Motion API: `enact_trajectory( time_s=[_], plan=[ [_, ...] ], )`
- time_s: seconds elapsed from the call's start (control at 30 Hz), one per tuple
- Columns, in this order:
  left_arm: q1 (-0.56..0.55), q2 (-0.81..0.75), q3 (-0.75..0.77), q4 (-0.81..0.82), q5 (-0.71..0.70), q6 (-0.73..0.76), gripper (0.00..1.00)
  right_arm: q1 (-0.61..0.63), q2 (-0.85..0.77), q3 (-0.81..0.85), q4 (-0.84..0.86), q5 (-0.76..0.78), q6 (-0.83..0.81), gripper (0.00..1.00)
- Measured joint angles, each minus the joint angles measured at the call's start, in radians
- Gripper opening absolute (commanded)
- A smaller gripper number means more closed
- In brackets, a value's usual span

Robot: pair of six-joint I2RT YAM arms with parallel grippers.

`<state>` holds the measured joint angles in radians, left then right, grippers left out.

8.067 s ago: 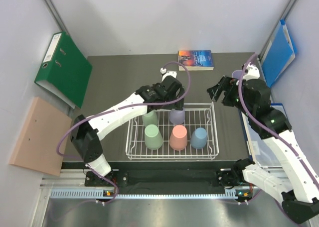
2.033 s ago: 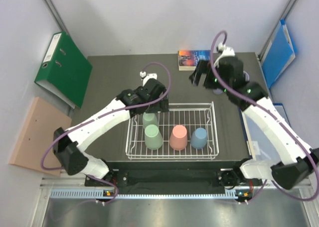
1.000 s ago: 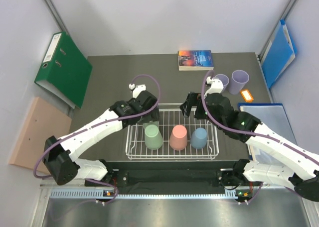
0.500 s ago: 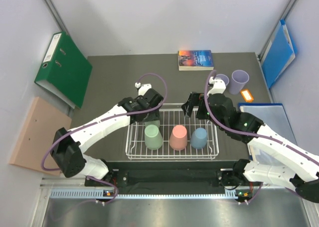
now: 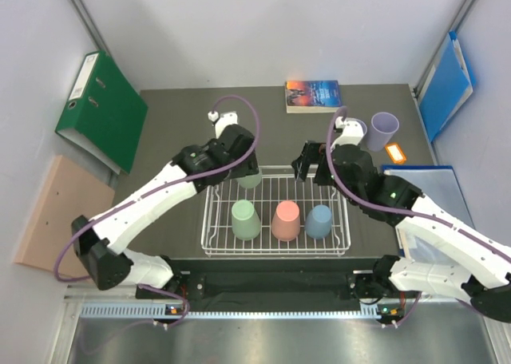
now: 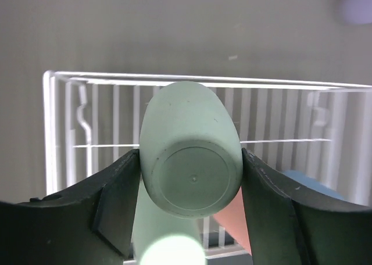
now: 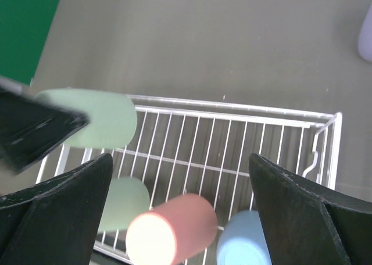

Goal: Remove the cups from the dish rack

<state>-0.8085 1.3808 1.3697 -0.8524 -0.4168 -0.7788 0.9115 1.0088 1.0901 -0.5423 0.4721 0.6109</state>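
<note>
My left gripper [image 5: 244,171] is shut on a light green cup [image 5: 250,178], base toward its camera [image 6: 192,171], held over the back left of the white wire dish rack [image 5: 343,212]. Three upturned cups stand in the rack's front row: a green cup [image 5: 245,219], a pink cup [image 5: 285,220] and a blue cup [image 5: 319,220]. Two lavender cups [image 5: 384,129] stand upright on the table at the back right. My right gripper [image 5: 307,163] hangs open over the rack's back right [image 7: 180,160], with nothing between its fingers.
A book [image 5: 313,95] lies at the table's back edge. A green binder [image 5: 100,108] leans at the left, and a blue folder [image 5: 447,81] at the right. An orange tag [image 5: 395,152] and a clear sleeve [image 5: 423,200] lie to the right of the rack.
The left gripper has closed on the back green cup and raised it toward the rack's back edge. The right gripper has moved left and stays open.
</note>
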Motion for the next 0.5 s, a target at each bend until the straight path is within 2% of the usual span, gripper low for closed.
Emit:
enact_trajectory(
  time_s=[0.1, 0.2, 0.37, 0.5],
  plan=[
    [0.018, -0.069, 0.002, 0.048, 0.062, 0.003, 0.0, 0.001, -0.007, 0.001, 0.012, 0.04, 0.019, 0.98],
    [0.076, -0.136, -0.011, 0.15, 0.198, -0.015, 0.0, -0.005, -0.055, -0.027, 0.063, 0.042, 0.03, 0.96],
    [0.252, -0.22, -0.202, 0.484, 0.512, -0.149, 0.0, -0.032, -0.121, -0.015, 0.127, -0.012, 0.021, 0.96],
    [0.349, -0.155, -0.351, 0.865, 0.743, -0.36, 0.0, -0.034, -0.122, 0.027, 0.157, -0.057, 0.005, 0.95]
  ],
)
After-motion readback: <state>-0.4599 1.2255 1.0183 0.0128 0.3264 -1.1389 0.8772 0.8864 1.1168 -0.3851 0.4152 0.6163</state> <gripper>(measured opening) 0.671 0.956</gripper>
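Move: The left hand holds the lifted green cup; the open right fingers that await it are about 14 cm to its right, 2 cm back and 5 cm higher. In the rack, the second green cup sits roughly 9 cm back, 12 cm below, with the salmon cup 10 cm right of that. From the right hand, the held green cup lies about 14 cm left, 3 cm ahead and 8 cm down; the blue cup is 7 cm back, 4 cm right, 17 cm below. Still pinched in the left fingers, the green cup is carried up about 9 cm clear of the rack, then forward and right some 5 cm, while the wrist swings the fingers from pointing down round towards the right hand by some 50 degrees. The right hand rises about 8 cm beside it, staying open and tilting up, without touching the cup. ##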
